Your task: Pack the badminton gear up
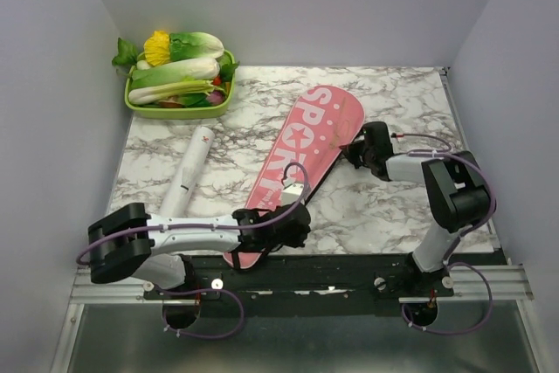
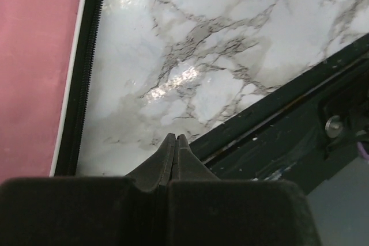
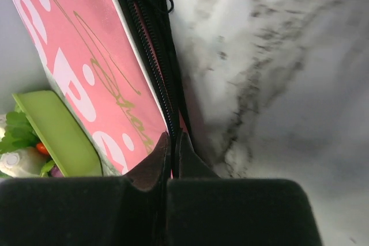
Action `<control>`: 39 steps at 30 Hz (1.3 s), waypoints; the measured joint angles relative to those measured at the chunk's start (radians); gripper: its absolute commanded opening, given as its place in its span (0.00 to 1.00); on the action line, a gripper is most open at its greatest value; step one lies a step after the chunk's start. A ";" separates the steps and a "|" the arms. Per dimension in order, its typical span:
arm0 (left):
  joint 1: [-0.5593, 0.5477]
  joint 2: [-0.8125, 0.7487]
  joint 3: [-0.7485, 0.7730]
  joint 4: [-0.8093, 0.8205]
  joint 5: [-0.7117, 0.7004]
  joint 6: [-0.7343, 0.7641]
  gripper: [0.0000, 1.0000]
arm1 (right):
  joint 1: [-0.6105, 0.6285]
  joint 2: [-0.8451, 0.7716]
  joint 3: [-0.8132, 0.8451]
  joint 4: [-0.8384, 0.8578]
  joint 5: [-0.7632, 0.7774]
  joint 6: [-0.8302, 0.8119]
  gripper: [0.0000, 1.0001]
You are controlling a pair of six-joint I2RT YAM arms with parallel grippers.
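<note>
A long pink cover (image 1: 307, 144) with white "SPORT" lettering lies slantwise on the marble table, its narrow end towards the front edge. My right gripper (image 1: 352, 156) is at the cover's right edge. In the right wrist view it (image 3: 173, 137) is shut on the black zip edge (image 3: 151, 56) of the cover (image 3: 75, 44). My left gripper (image 1: 297, 226) hovers by the cover's narrow end, just right of it. In the left wrist view it (image 2: 174, 140) is shut with nothing between its fingers, the cover (image 2: 34, 67) to its left. A white tube (image 1: 192, 168) lies left of the cover.
A green tray (image 1: 224, 100) of leafy vegetables stands at the back left corner; its rim (image 3: 57, 136) also shows in the right wrist view. White walls close in the table on three sides. The black front rail (image 2: 288, 119) runs just past my left fingertips.
</note>
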 measured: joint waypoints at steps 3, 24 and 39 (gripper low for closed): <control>-0.017 0.069 0.000 -0.004 -0.023 -0.013 0.00 | 0.000 -0.072 -0.082 -0.001 0.041 0.039 0.01; 0.104 0.209 0.014 -0.022 -0.233 -0.064 0.00 | 0.000 -0.557 -0.461 -0.145 0.172 0.051 0.37; 0.237 0.236 0.035 0.028 -0.206 0.080 0.00 | -0.001 -0.807 -0.380 -0.495 0.186 -0.221 0.72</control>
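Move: The racket bag slants out from near left to far right, its middle about 23 cm ahead of the left hand, 3 cm left and 6 cm below; the near part of its zip edge is only some 7 cm left and 2 cm ahead. For the right hand, already shut at the far part of that edge, the bag's middle is about 15 cm left and 8 cm back. The white tube lies some 33 cm left and 24 cm ahead of the left hand. Fingers still shut at the zip edge, the right hand drags the far part of the bag about 15 cm back and 8 cm right, level with the table, then opens wide, lets go and rises about 3.5 cm. The left hand, shut throughout, first sinks some 6 cm beside the near part, then pushes forward and somewhat left against the zip edge, about 10 cm forward, its fingers tilting. ##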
